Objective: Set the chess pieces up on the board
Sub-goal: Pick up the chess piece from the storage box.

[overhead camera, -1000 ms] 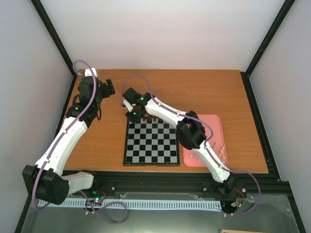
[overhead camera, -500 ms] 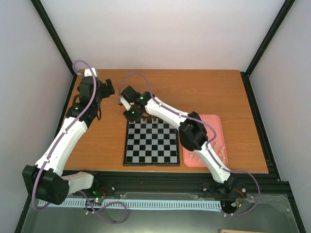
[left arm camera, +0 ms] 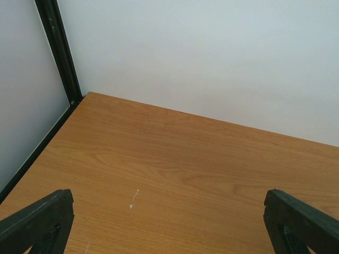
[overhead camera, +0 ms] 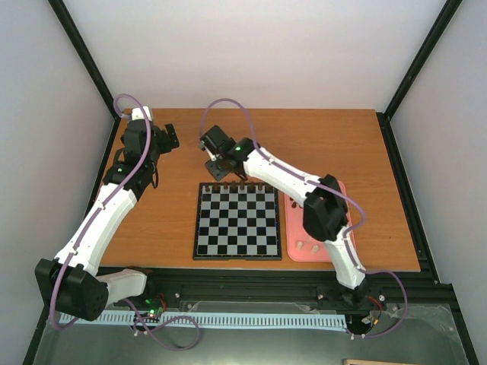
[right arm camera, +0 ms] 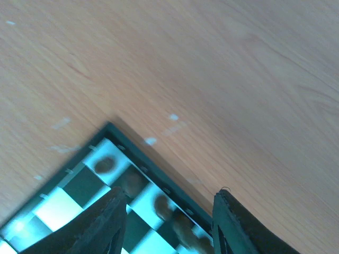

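The board [overhead camera: 236, 222] lies flat in the middle of the table. Several dark chess pieces [overhead camera: 245, 185] stand in its far row, blurred in the right wrist view as brown pieces [right arm camera: 105, 164] on the corner squares of the board [right arm camera: 69, 196]. My right gripper [overhead camera: 219, 169] hovers over the board's far left corner. In its wrist view, the right gripper [right arm camera: 169, 194] is open and holds nothing. My left gripper [overhead camera: 171, 135] sits at the far left over bare wood. In its own view, the left gripper [left arm camera: 167, 197] is open wide and empty.
A pink tray [overhead camera: 295, 211] with pale pieces [overhead camera: 306, 245] lies right of the board, partly hidden by the right arm. Black frame posts [left arm camera: 58, 50] and white walls close the table's far and side edges.
My right gripper has opened and has risen and drawn back a little to the right from the board's far left corner. The left arm has not moved.
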`<action>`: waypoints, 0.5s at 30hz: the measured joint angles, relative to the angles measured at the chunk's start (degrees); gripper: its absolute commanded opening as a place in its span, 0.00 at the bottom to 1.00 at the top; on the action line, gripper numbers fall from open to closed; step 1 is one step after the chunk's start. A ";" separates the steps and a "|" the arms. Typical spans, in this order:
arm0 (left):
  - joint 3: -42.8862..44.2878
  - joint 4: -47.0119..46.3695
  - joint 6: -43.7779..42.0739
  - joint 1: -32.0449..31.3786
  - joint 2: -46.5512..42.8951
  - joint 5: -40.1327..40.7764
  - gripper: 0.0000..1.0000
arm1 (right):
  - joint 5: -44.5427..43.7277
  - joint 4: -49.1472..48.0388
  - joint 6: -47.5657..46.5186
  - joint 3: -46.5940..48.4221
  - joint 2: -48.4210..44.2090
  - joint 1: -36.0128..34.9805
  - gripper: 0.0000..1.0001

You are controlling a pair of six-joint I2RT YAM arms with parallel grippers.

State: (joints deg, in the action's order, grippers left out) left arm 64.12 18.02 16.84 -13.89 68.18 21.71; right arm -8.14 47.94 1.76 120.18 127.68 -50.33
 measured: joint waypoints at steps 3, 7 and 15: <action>0.00 0.00 -0.04 0.00 0.00 0.09 1.00 | -3.26 -1.51 1.86 -8.15 -6.25 2.08 0.45; 0.00 -0.02 -0.11 0.00 0.00 0.11 1.00 | -6.67 -3.96 5.70 -20.59 -15.08 7.82 0.47; 0.00 -0.04 -0.11 0.00 0.70 -0.48 1.00 | -11.45 -6.71 12.04 -47.54 -35.28 18.86 0.46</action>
State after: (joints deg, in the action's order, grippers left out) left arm 64.12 17.98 16.73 -13.89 68.88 21.23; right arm -19.59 41.23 13.80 72.64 92.40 -31.46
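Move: The right hand is empty, just off the far-left corner of the board. The dark chess pieces left in the storage box are about 26 cm to its right, 6 cm back and 11 cm below, with the light pieces some 10 cm nearer the base and 5 cm farther right of them. The board's middle is roughly 13 cm back and 6 cm right of the hand, 12 cm down. From the idle left hand the dark pieces lie about 46 cm right, 7 cm back and 27 cm below. The right arm sweeps fast to its right, about 27 cm, away from the row of pieces already set up and along the far edge of the board towards the dark pieces in the storage box, staying almost level, with a slight bow outward that comes back by the end. On the way the wrist turns some 35 degrees clockwise until the fingers lean straight forward instead of to the left, still about half open and holding nothing. ##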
